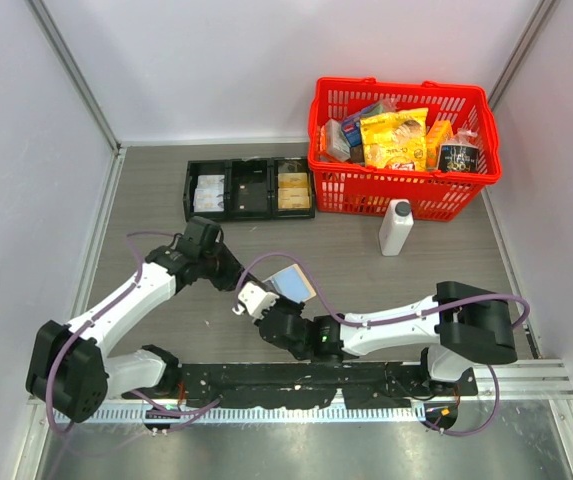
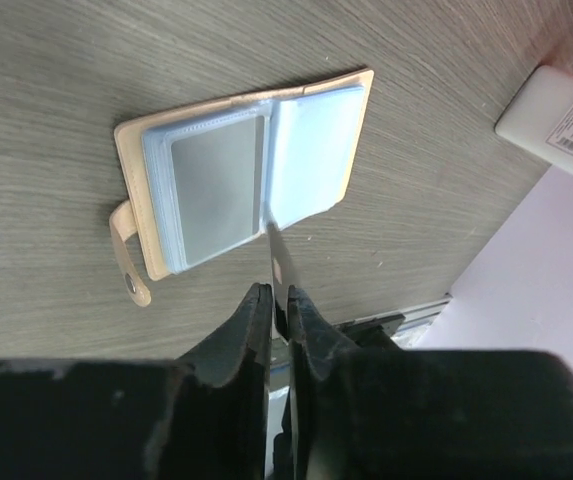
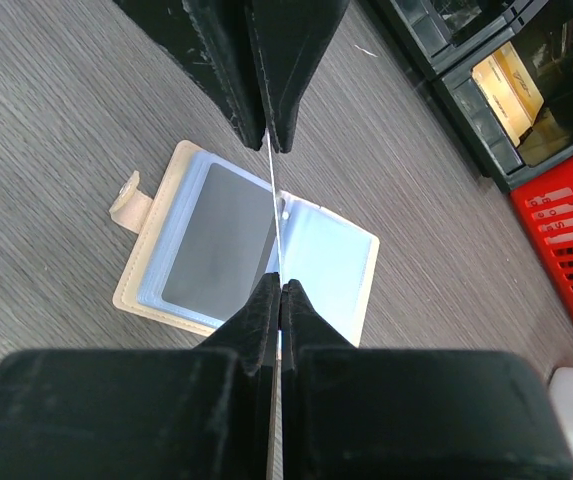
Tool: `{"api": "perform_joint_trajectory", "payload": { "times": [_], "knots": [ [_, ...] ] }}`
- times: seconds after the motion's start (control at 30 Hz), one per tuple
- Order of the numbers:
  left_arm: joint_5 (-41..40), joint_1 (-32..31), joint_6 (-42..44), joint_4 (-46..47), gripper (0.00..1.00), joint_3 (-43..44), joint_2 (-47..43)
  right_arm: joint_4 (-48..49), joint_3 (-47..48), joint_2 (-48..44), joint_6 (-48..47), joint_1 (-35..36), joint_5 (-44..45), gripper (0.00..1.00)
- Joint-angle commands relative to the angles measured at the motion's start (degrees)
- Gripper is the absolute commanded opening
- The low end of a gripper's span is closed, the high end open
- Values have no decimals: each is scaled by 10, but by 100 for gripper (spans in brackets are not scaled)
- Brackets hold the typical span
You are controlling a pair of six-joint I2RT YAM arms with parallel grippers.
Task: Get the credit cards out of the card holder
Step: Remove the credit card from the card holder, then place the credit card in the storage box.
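Note:
The tan card holder point(image 1: 293, 283) lies open on the table, pale blue sleeves up point(image 2: 311, 145) point(image 3: 336, 270). A grey card point(image 2: 216, 185) point(image 3: 216, 240) shows inside its left sleeve. Above the spine a thin credit card point(image 2: 274, 250) point(image 3: 273, 215) stands edge-on; whether it is still partly in a sleeve I cannot tell. My left gripper point(image 1: 238, 283) point(image 2: 278, 292) point(image 3: 268, 148) pinches one end of it, jaws nearly together. My right gripper point(image 1: 271, 312) point(image 3: 280, 280) is shut on the opposite end. The two grippers face each other over the holder.
A black three-compartment tray point(image 1: 249, 189) point(image 3: 496, 90) sits at the back. A red basket point(image 1: 406, 190) full of packets stands at the back right. A white bottle point(image 1: 396, 227) point(image 2: 556, 120) stands in front of the basket.

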Motion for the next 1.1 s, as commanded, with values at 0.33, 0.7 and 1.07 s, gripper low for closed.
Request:
{"api": "perform_joint_trajectory", "payload": {
  "times": [0.33, 0.7, 1.07],
  "knots": [
    [-115, 2, 48, 126, 0, -30, -68, -46, 49, 7, 116, 1, -1, 39],
    [-301, 12, 184, 418, 0, -22, -50, -29, -58, -158, 299, -79, -50, 66],
    [-361, 24, 309, 658, 0, 67, 169, -27, -140, -294, 320, -110, -5, 70]
  ]
}}
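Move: Out between the two grippers, the credit card is held in the shut right fingers; its middle is about 2 cm right of and 2 cm below the left hand, and some 3 cm ahead and 2 cm left of the right. The open card holder lies roughly 10 cm below, 8 cm right and 2 cm ahead of the left hand, and 2 cm right and 3 cm ahead of the right. The black tray is about 26 cm ahead of the left hand, 2 cm right. Closing its slightly open fingers on the card, the left hand takes it over; the right hand then opens wide, releases and backs off about 8 cm to the right and 4–5 cm up, rolling its wrist. The left keeps its pinch, sweeping the card some 19 cm forward and 10 cm up towards the black tray, fingers tipping up about 55 degrees. ##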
